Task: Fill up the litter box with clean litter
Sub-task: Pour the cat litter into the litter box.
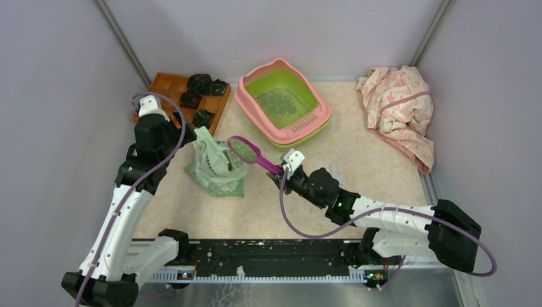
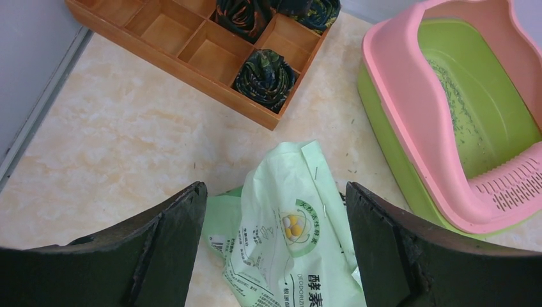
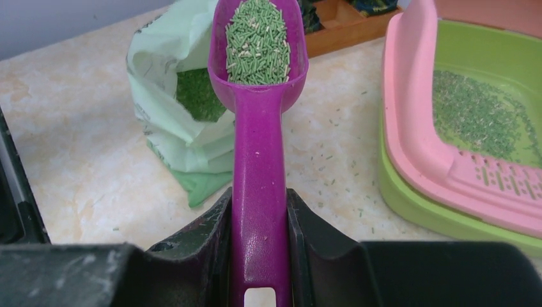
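Note:
The litter box [image 1: 248, 105] stands at the back centre, a lime green basin with a pink rim [image 3: 409, 134]. A speckled patch of litter [image 1: 281, 102] [image 3: 476, 112] lies in it. My right gripper [image 3: 259, 195] [image 1: 284, 167] is shut on the handle of a purple scoop [image 3: 259, 160] [image 1: 246, 150]. The scoop's bowl, heaped with green pellets [image 3: 257, 41], hangs over the open pale green bag [image 1: 217, 166], left of the box. My left gripper [image 2: 275, 192] [image 1: 186, 137] is open just above the bag's upper edge [image 2: 287, 224], its jaws apart on either side without touching it.
An orange-brown compartmented wooden tray [image 1: 169, 86] with dark rolled cloths [image 1: 199, 83] sits at the back left, near the left arm. A pink floral cloth [image 1: 399, 109] lies at the back right. Stray pellets [image 3: 332, 160] dot the tabletop between bag and box. Walls close three sides.

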`<state>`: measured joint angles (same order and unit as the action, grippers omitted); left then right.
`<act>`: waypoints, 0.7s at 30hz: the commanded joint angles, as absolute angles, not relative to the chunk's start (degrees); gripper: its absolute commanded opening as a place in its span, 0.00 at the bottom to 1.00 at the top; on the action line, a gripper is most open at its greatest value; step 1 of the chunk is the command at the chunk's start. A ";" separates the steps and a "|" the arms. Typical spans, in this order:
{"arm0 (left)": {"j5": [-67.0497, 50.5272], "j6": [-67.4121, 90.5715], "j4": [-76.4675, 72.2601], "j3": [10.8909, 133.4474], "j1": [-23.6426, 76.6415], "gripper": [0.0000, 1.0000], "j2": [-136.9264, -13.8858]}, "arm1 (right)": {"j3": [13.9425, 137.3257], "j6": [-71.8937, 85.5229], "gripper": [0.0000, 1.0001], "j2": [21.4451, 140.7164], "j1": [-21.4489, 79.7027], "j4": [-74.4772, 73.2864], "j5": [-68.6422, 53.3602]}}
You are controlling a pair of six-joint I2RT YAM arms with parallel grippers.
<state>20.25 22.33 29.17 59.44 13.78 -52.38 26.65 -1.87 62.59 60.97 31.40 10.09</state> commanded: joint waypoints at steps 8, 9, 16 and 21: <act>18.62 22.64 26.82 59.00 14.06 0.85 -52.45 | 42.05 -0.45 0.00 63.50 47.80 23.50 3.28; 18.48 22.67 26.73 58.91 14.06 0.85 -52.45 | 43.83 -0.39 0.00 64.42 45.88 21.02 1.36; 17.85 22.61 26.15 58.12 14.06 0.85 -52.05 | 56.42 -0.91 0.00 71.73 37.10 4.23 -1.97; 17.27 22.41 25.84 57.59 14.06 0.85 -51.61 | 69.62 -2.70 0.00 81.30 33.65 -13.20 -3.15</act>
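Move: The pink-and-green litter box lies almost straight ahead of the right hand, its middle about 27 cm farther out, 2 cm to the right and some 14 cm below. The open litter bag stands about 19 cm left and 5 cm ahead; a white scraper lies 20 cm right and 2 cm ahead. From the left hand, the box is roughly 17 cm ahead, 26 cm right and 23 cm below. The purple scoop, already loaded with litter, is carried level away from the bag and out over the litter box: the right hand keeps its grip on the handle and sweeps about 14 cm forward, 6 cm to the right, rising some 7 cm before starting to sink. On the way the wrist turns about 15 degrees clockwise, and late on the bowl's nose begins to dip. ##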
